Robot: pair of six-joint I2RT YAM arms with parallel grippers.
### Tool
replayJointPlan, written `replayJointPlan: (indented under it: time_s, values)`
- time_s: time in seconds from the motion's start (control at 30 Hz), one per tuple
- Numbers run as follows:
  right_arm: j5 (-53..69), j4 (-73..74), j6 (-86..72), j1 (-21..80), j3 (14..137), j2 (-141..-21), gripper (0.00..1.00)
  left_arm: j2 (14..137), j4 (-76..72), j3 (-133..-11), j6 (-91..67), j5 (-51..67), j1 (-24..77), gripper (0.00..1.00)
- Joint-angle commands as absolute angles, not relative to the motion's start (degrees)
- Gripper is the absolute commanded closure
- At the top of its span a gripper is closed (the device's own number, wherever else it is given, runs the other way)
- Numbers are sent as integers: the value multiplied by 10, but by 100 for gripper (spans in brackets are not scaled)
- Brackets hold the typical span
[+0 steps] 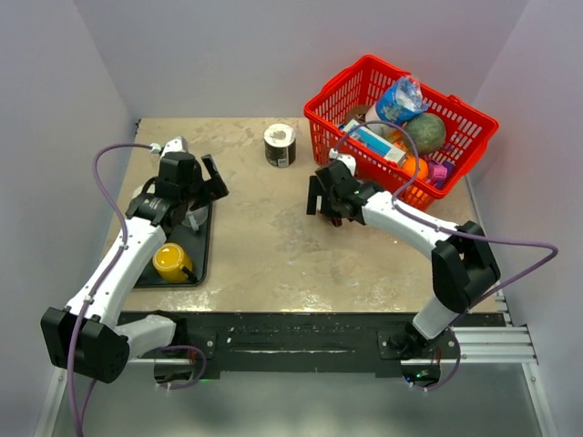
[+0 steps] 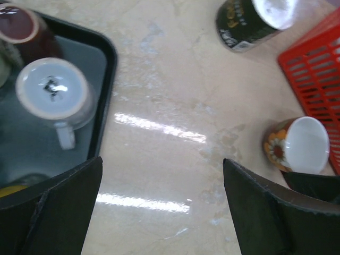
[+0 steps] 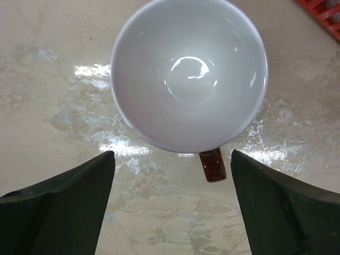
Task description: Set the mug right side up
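Note:
The mug (image 3: 188,74) stands mouth up on the table, white inside, with a dark brown handle (image 3: 212,164) pointing toward the wrist camera. The left wrist view shows its orange flowered side (image 2: 297,144) near the basket. My right gripper (image 3: 172,207) hovers just above and behind the mug, open, its fingers either side of the handle and touching nothing. In the top view the right gripper (image 1: 328,200) covers most of the mug. My left gripper (image 2: 162,212) is open and empty over the table beside the tray; in the top view, the left gripper (image 1: 211,182) is at the left.
A black tray (image 2: 109,58) on the left holds an upside-down white mug (image 2: 53,95), a dark red cup (image 2: 21,29) and a yellow cup (image 1: 171,262). A dark can (image 1: 281,146) stands at the back. The red basket (image 1: 337,86) of groceries sits back right.

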State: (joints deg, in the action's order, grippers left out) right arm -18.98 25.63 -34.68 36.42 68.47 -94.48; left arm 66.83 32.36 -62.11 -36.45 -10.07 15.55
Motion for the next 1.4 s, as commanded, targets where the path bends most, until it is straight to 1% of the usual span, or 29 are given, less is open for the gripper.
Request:
replayJointPlan:
  time_s: [0.0, 0.1, 0.27, 0.5, 0.6, 0.63, 0.7, 0.8, 0.87, 0.9, 0.97, 1.03, 1.17, 1.27, 1.37]
  values:
    - [-200, 289, -342, 363, 746, -902, 1, 665, 412, -616, -406, -215, 157, 1]
    - [-197, 302, -336, 364, 774, -897, 1, 669, 426, -607, -419, -247, 157, 1]
    - [-178, 303, -327, 359, 803, -885, 1, 681, 392, -587, -367, -258, 157, 1]
    - [-157, 312, -338, 354, 804, -887, 2, 764, 398, -601, -320, -278, 156, 2]
    - [-149, 311, -341, 352, 797, -886, 2, 787, 369, -593, -309, -280, 145, 8]
    - [-148, 311, -342, 352, 797, -885, 2, 796, 356, -589, -301, -275, 135, 12]
    - [-148, 312, -337, 351, 795, -885, 3, 801, 344, -580, -290, -273, 127, 12]
    - [-136, 325, -333, 341, 800, -896, 4, 797, 306, -559, -261, -230, 106, 16]
    - [-128, 331, -330, 338, 801, -901, 5, 791, 271, -539, -256, -214, 93, 17]
    - [-127, 334, -331, 338, 800, -902, 5, 791, 261, -534, -250, -193, 85, 20]
    - [-127, 335, -330, 336, 802, -901, 5, 793, 236, -520, -244, -178, 83, 21]
    - [-127, 337, -331, 336, 802, -898, 5, 797, 215, -507, -232, -161, 81, 25]
    - [-129, 339, -331, 334, 805, -897, 5, 812, 197, -497, -216, -162, 70, 31]
    - [-130, 341, -333, 333, 807, -896, 6, 823, 187, -499, -208, -158, 62, 38]
    - [-131, 343, -336, 332, 804, -894, 6, 834, 187, -505, -208, -155, 60, 40]
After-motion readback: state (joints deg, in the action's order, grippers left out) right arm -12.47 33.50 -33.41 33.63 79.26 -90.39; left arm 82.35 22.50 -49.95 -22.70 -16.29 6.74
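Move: The upside-down white mug in the tray is some 9 cm to the left hand's left, 5 cm ahead and 17 cm below, its handle towards the robot. From the mug's middle, a dark red mug is about 6 cm farther left and 5 cm farther out, a green mug 12 cm left and 5 cm nearer, and the yellow mug 5 cm left and 17 cm nearer. From the right hand the white mug lies about 38 cm left, 3 cm ahead and 6 cm lower; the upright flower mug is 4 cm ahead, 6 cm lower. Down onto the near, handle side of the upturned white mug goes the left hand: first left and a little back, then mostly down, about 15 cm in all and 8 cm left. It tips and rolls some 20 degrees each while the fingers narrow from wide open to about 60 percent; no touch can be seen. The right hand, already free, rises about 8 cm off the flower mug, fingers open. ##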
